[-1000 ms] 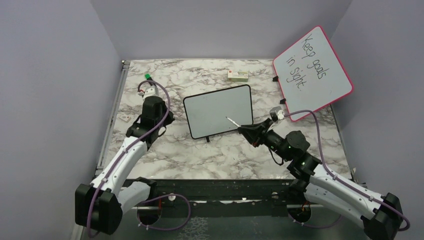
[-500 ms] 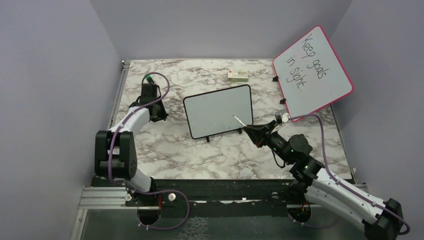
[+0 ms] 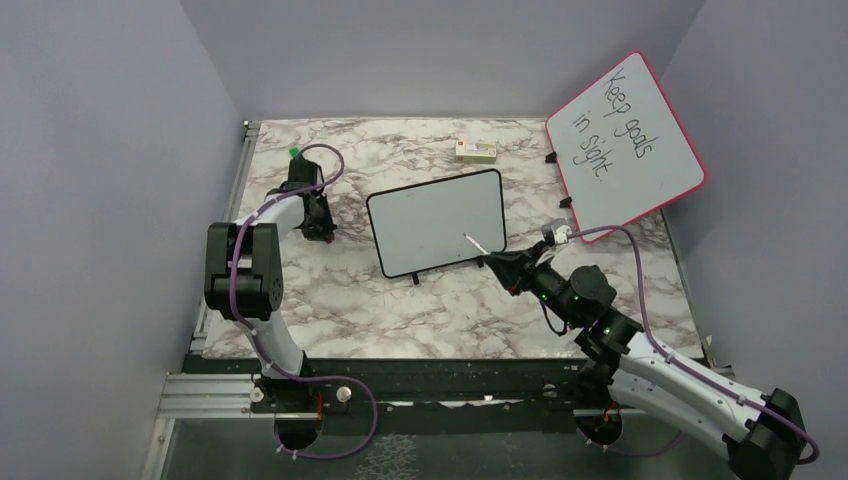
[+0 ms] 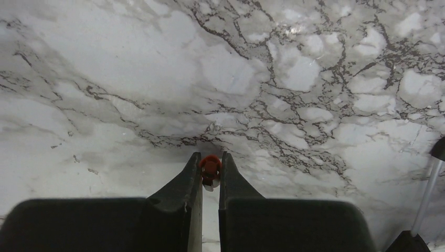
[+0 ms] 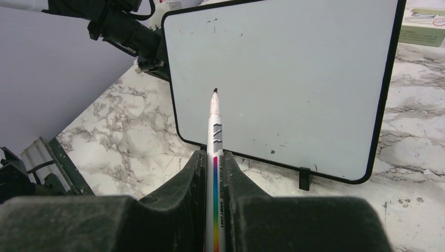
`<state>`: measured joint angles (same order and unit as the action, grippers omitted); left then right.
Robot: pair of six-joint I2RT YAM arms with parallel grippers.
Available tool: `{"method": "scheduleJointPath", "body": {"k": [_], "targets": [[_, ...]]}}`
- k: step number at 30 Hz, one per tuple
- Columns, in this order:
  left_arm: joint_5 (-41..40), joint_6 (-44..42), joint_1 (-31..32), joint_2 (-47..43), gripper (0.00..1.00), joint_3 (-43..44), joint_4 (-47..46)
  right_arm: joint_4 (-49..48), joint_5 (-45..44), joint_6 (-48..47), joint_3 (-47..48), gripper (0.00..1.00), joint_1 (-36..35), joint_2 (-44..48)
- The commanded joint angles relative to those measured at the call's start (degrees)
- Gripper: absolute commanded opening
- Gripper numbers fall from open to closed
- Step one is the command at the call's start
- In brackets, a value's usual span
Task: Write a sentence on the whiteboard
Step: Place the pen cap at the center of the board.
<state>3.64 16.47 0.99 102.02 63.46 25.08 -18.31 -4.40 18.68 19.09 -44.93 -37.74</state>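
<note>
The whiteboard [image 3: 437, 222], small and black-framed, stands tilted at the table's middle. Its face [image 5: 283, 79] is bare apart from a few dark specks, and no sentence shows on it. My right gripper [image 3: 497, 262] is shut on a white marker [image 5: 215, 126] with a rainbow stripe. The marker's uncapped dark tip points at the board's lower left part, close to the surface. My left gripper [image 3: 318, 228] hangs low over the marble to the left of the board. In the left wrist view the left gripper [image 4: 210, 160] is shut on a small red cap [image 4: 210, 169].
A larger pink-framed board [image 3: 625, 145] reading "Keep goals in sight" leans at the back right. A small flat box [image 3: 476, 150] lies behind the whiteboard. Purple walls close in the marble table [image 3: 400, 300] on the left, back and right.
The left arm has folded up and back, its elbow now raised near the table's left edge, with the gripper still near the back left. The right gripper and marker shifted slightly right.
</note>
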Motion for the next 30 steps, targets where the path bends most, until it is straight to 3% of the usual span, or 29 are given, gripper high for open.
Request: {"method": "scheduleJointPath", "body": {"k": [1, 8, 16, 24, 30], "targets": [[0.15, -1.92, -0.43, 2.35, 0.14, 1.40, 2.28, -0.75, -0.77, -0.88, -0.31, 0.01, -0.06, 0.29], [-1.55, -2.12, -0.46, -2.42, 0.40, 0.96, 2.69, 0.54, -2.01, -1.15, 0.00, 0.01, -0.07, 1.45], [-6.28, -1.73, -0.47, -13.87, 0.60, -0.65, 2.61, 2.39, -1.30, -1.54, 2.12, 0.01, -0.07, 1.55], [-1.46, -0.38, -0.38, -29.93, 0.96, -2.67, -2.22, 8.97, -2.77, -4.80, 6.76, 0.01, -0.08, 2.73], [4.97, -1.80, -0.38, -38.99, 0.99, -3.70, -7.35, 13.07, -4.19, -7.33, 11.31, 0.01, -0.08, 1.62]]}}
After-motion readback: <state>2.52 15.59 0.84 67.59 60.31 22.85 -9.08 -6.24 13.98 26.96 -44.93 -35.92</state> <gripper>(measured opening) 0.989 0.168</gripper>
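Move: The red-brown pen cap is already between the left gripper's closed fingertips, about 1 cm below the hand point and just over bare marble. From this hand the small whiteboard's middle is some 26 cm right, about 1 cm ahead and 5 cm higher; the green marker is about 22 cm ahead, 10 cm left. The right hand has that whiteboard about 17 cm ahead, 14 cm left and 14 cm below, the cap 16 cm ahead, 40 cm left and 22 cm below. Open the left gripper wide to let go of the pen cap on the table left of the small whiteboard: hold nearly still as the fingers start to part, then lift straight up about 20 cm, tipping the fingers up and forward some 35 degrees while they finish opening. Keep the pen gripped in the right hand, tip towards the whiteboard, and late on raise it slightly. ##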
